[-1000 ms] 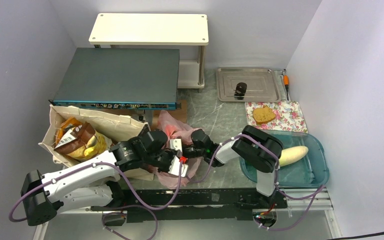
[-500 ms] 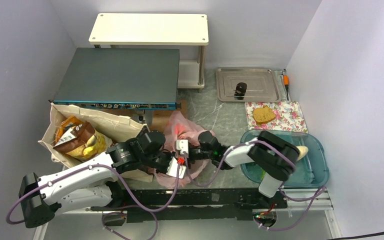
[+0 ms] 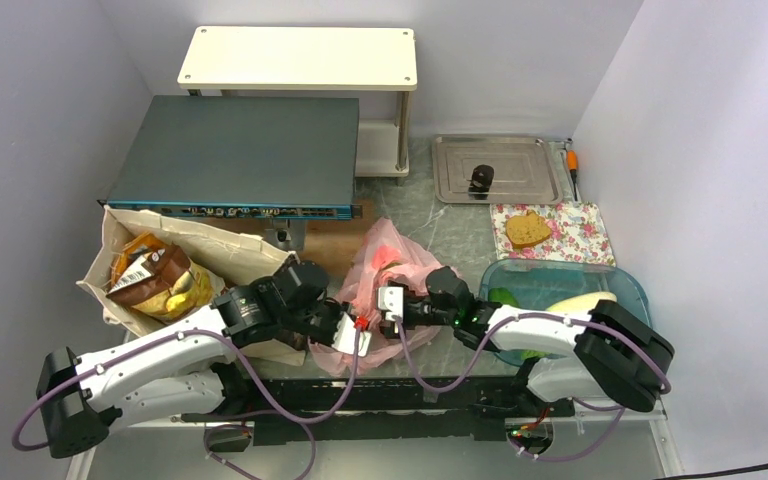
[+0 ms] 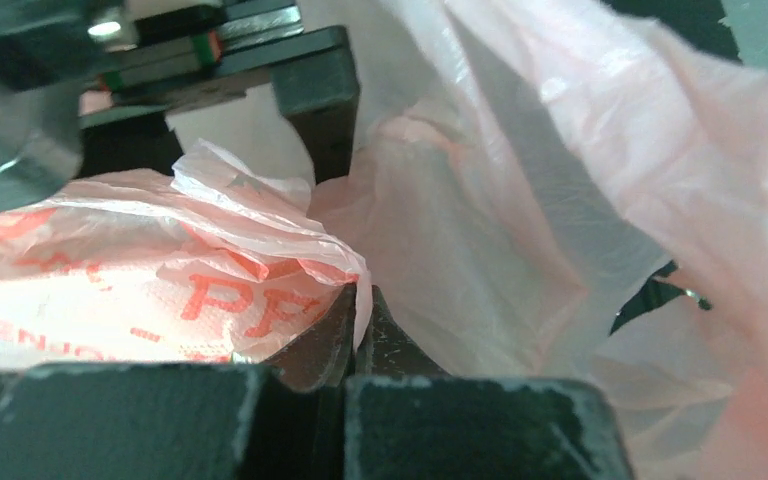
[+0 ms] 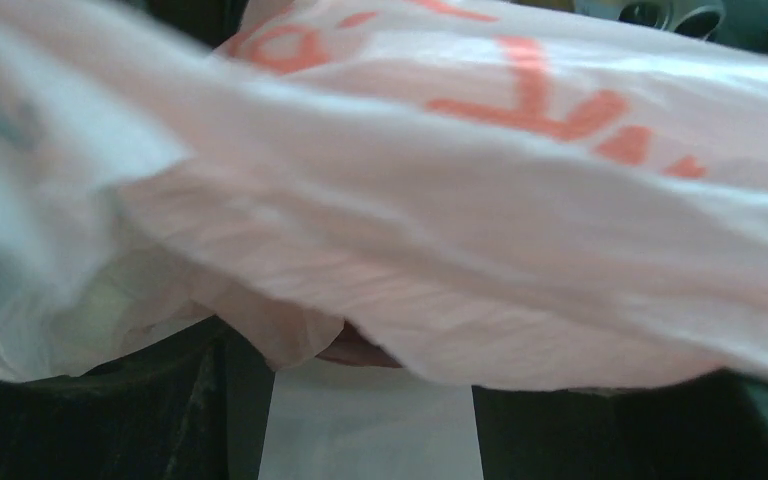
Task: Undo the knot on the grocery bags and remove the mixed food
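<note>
The thin pink plastic bag (image 3: 392, 262) lies crumpled near the table's front, between my two grippers. My left gripper (image 3: 352, 335) is shut on a fold of its film (image 4: 365, 300) at the bag's left side. My right gripper (image 3: 393, 303) sits against the bag's right side. Its fingers (image 5: 550, 430) stand apart with the film (image 5: 520, 250) draped over their tips and a reddish thing (image 5: 365, 350) between them. I cannot pick out the knot. The beige tote (image 3: 225, 250) on the left holds chip bags (image 3: 155, 275). A white radish (image 3: 582, 303) and a green pepper (image 3: 505, 297) lie in the teal bin (image 3: 643, 340).
A dark flat box (image 3: 240, 150) and a white shelf (image 3: 300, 55) stand at the back. At the back right there is a metal tray (image 3: 520, 185). A bread slice (image 3: 527, 230) lies on a floral cloth just in front of it.
My right arm swung its elbow right and low, and its gripper narrowed at the bag. The pink bag has shifted right and bulged upward. My left gripper stayed shut on the film.
</note>
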Available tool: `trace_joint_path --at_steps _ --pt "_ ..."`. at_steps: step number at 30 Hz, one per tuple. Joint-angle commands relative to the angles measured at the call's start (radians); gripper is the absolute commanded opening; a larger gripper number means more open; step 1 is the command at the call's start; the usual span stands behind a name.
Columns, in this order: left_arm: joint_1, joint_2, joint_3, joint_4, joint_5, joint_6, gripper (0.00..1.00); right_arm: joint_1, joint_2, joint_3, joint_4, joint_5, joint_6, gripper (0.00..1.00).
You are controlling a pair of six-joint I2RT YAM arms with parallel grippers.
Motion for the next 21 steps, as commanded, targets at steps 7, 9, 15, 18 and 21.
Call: trace_joint_path --at_steps 7,9,15,18,21 --pt "0.047 -0.007 0.033 -0.094 -0.069 0.01 0.0 0.001 -0.19 -0.082 -0.143 0.14 -0.035 0.0" --pt "0.049 0.013 0.041 -0.144 -0.084 0.022 0.0 0.001 -0.225 -0.093 -0.143 0.173 -0.027 0.0" --pt "0.05 0.071 0.023 -0.176 -0.172 0.032 0.0 0.001 -0.331 -0.131 -0.149 0.204 -0.029 0.0" --pt "0.053 0.097 0.025 -0.174 -0.209 0.036 0.0 0.001 -0.394 -0.135 -0.197 0.178 -0.031 0.0" --pt "0.06 0.117 0.028 -0.16 -0.237 0.028 0.0 0.001 -0.477 -0.119 -0.272 0.145 -0.025 0.0"
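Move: About 41 cm to the right of the right hand, level with it fore and aft and 8 cm lower, is the teal basket that the red fruit it already grips seems bound for. The green vegetable lies some 28 cm right and 4 cm ahead, the daikon 46 cm right and 2 cm ahead, both about 8 cm lower. The left hand, pinching the bag's rim, has the red fruit 5 cm ahead, 5 cm right and 5 cm below. Drawing back to the right by about 5 cm, the right hand keeps its grip on the red fruit and pulls it from under the bag's flap, dipping a little, then rising some 3 cm. The left hand keeps the rim pinched and pulls it down, left and a little forward, about 6 cm in all, while its fingers tip some 15 degrees further downward. ##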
